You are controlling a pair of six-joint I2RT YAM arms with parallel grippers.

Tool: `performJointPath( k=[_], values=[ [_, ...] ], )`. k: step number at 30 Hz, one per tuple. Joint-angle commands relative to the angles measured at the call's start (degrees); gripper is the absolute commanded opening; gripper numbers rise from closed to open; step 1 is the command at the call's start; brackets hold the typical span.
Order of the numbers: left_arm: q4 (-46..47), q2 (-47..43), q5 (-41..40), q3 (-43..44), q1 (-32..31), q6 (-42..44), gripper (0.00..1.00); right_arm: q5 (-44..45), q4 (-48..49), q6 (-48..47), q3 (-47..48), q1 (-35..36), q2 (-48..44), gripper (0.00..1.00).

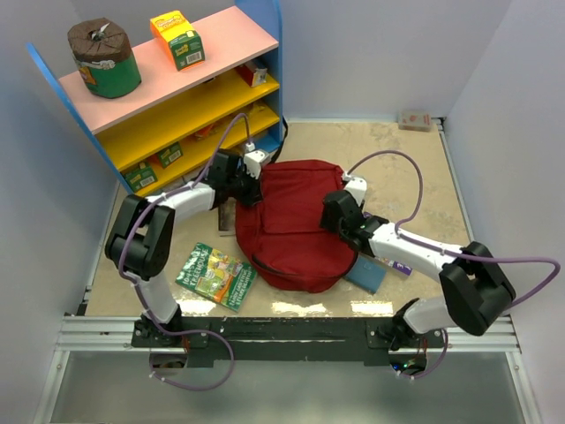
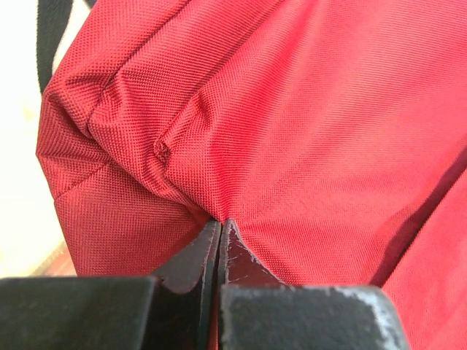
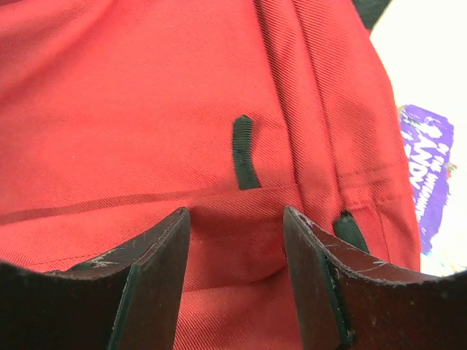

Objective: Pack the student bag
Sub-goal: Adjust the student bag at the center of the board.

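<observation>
The student bag [image 1: 291, 225], a dark-red fabric backpack, lies flat in the middle of the table. My left gripper [image 1: 254, 188] is at its far left corner. In the left wrist view its jaws [image 2: 221, 221] are pinched together on a puckered fold of the red cloth [image 2: 306, 109]. My right gripper [image 1: 333, 215] rests on the bag's right side. Its fingers [image 3: 236, 215] stand apart with a bulging ridge of red fabric [image 3: 109, 109] lying loose between them, just below a short black loop [image 3: 244, 149].
A green book [image 1: 216, 276] lies at the bag's near left. A blue item [image 1: 369, 274] and a purple-printed item [image 3: 423, 168] lie under my right arm. A coloured shelf unit [image 1: 177, 88] with boxes stands at the back left. A small box [image 1: 415, 119] sits far right.
</observation>
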Motion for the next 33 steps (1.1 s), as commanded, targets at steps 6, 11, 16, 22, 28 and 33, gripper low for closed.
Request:
performJointPath(
  k=[6,11,16,22,28,33],
  values=[
    [-1.76,-8.75,0.43,-3.78,-0.37,-0.75,0.0,2.43,-6.2,4.44,-4.66,-0.88,-5.73,0.55],
    [-2.72,-10.86,-0.53,-8.17,-0.37,1.18,0.0,2.69,-6.47,3.39,-2.37,-1.32,-4.77,0.53],
    [-5.62,-18.13,-2.81,-13.88,-0.37,4.79,0.0,1.46,-3.58,2.95,-2.19,-2.55,-4.06,0.34],
    [-12.03,-29.14,-3.17,-17.67,-0.37,6.2,0.0,-2.84,1.08,2.24,-1.84,-3.7,-2.75,0.14],
    [-23.35,-30.46,1.39,-14.08,-0.37,10.15,0.19,-5.04,3.19,1.28,-0.79,-4.05,-0.02,0.0],
    [-31.02,-32.31,10.17,-12.05,-0.89,16.64,0.56,-6.1,6.18,-1.44,-0.87,-4.14,-0.02,0.0]
  ],
)
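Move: My left hand is already shut on cloth at the left side of the student bag, whose middle lies about 13 cm to its right, 7 cm back and a few cm lower; the green book is some 23 cm back and 10 cm left of that hand. My right hand hovers half open at the bag's right side, its middle about 10 cm left and 3 cm back; the purple book lies around 15 cm right and 10 cm back, the blue notebook roughly 10 cm right and 18 cm back. With my left hand I keep the pinch, lift slightly and haul the bag's left side back towards my base and a little left, about 13 cm in all, opening my fingers to let go over the last stretch. My right hand eases back and right a couple of cm, then returns forward and left as its fingers shut, pinching the cloth beside the zip tab. ##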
